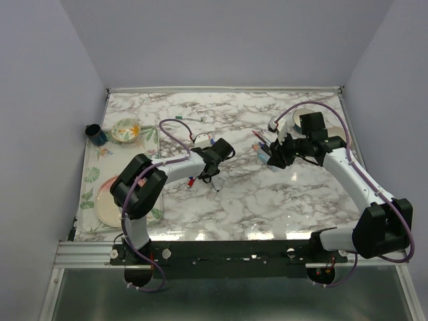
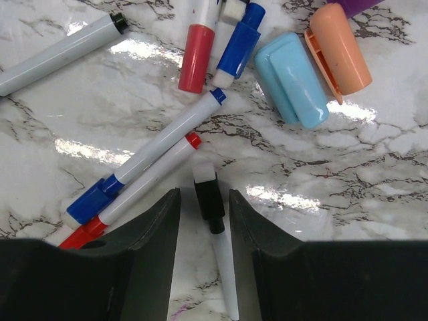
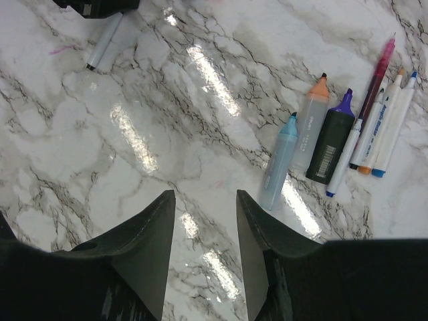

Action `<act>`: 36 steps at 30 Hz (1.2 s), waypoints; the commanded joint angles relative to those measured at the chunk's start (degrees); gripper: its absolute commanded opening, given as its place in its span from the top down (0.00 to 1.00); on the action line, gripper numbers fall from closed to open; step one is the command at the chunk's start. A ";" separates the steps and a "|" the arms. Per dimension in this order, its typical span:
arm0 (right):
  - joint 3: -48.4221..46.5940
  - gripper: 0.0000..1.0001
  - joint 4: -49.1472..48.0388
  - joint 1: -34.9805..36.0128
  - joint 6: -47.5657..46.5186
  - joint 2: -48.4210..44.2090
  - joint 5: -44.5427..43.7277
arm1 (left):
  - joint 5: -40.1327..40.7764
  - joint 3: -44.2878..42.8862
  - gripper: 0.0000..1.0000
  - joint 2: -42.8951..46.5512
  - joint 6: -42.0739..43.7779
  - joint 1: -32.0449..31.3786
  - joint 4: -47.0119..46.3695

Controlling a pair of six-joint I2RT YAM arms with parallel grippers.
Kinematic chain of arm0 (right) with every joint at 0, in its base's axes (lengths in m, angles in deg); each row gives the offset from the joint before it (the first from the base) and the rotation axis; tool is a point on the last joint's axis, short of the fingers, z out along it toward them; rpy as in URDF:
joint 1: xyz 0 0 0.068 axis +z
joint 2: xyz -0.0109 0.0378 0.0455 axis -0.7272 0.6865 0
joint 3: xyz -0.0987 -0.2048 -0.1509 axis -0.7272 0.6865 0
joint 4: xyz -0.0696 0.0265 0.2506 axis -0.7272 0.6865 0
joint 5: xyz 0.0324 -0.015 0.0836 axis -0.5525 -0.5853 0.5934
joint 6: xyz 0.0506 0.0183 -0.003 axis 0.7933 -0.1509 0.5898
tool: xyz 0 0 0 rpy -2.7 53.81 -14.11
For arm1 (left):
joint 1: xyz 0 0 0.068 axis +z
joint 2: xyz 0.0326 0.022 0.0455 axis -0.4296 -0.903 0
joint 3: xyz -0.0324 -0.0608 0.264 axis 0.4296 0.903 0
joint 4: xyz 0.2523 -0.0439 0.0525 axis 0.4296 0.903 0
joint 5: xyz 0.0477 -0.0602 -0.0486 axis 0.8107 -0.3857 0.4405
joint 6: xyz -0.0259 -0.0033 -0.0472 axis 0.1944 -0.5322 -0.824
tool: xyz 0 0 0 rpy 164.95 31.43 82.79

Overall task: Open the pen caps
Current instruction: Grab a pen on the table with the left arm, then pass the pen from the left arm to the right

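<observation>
A white pen with a black cap (image 2: 208, 197) lies on the marble table between the fingers of my left gripper (image 2: 204, 194). The jaws stand close on both sides of it, with a gap still showing on the left. Two more capped pens, blue (image 2: 93, 199) and red (image 2: 83, 234), lie just to its left. Loose pen caps lie beyond: red (image 2: 195, 59), blue (image 2: 239, 47), light blue (image 2: 292, 79) and orange (image 2: 340, 47). My right gripper (image 3: 204, 195) hovers open over bare marble, beside a row of uncapped highlighters (image 3: 309, 130) and thin pens (image 3: 384, 127).
A flowered tray (image 1: 90, 194) with plates lies along the left edge, with a bowl (image 1: 126, 130) and a dark cup (image 1: 95, 134) at its far end. A white round dish (image 1: 301, 120) sits behind the right arm. Another white pen (image 2: 60, 50) lies far left.
</observation>
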 commanded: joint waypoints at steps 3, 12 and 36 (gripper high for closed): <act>0.57 0.51 -0.81 -0.41 -0.60 -0.05 1.25 | 1.50 -0.82 0.63 -1.82 1.05 0.50 0.84; 0.66 0.51 -0.81 -0.41 -0.69 0.13 1.25 | 0.18 0.15 0.81 -0.24 2.98 0.59 -0.65; 0.31 0.50 1.03 -0.49 0.10 0.30 11.16 | -24.59 27.90 1.00 29.73 12.22 0.59 -37.98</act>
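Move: My left hand already straddles the black cap of the pen to grab: the pen's middle lies about 4 cm back, 1 cm to the right and 1 cm below. To its left lie two pens, the red one level with my hand and 6 cm left, the blue one 2 cm ahead and 6 cm left. A loose light-blue cap is 9 cm ahead and 3 cm right, an orange cap 11 cm ahead and 5 cm right. From my right hand the pen is some 28 cm left, 4 cm back and 14 cm below. I keep my left hand low and nearly still while its half-open fingers close in from both sides and pinch the pen by its black cap. Then, holding that grip, I lift it off the marble about 5 cm, drawing back some 4 cm towards my base, away from the loose caps, as the wrist turns clockwise, its left side dips and the fingertips swing up. ##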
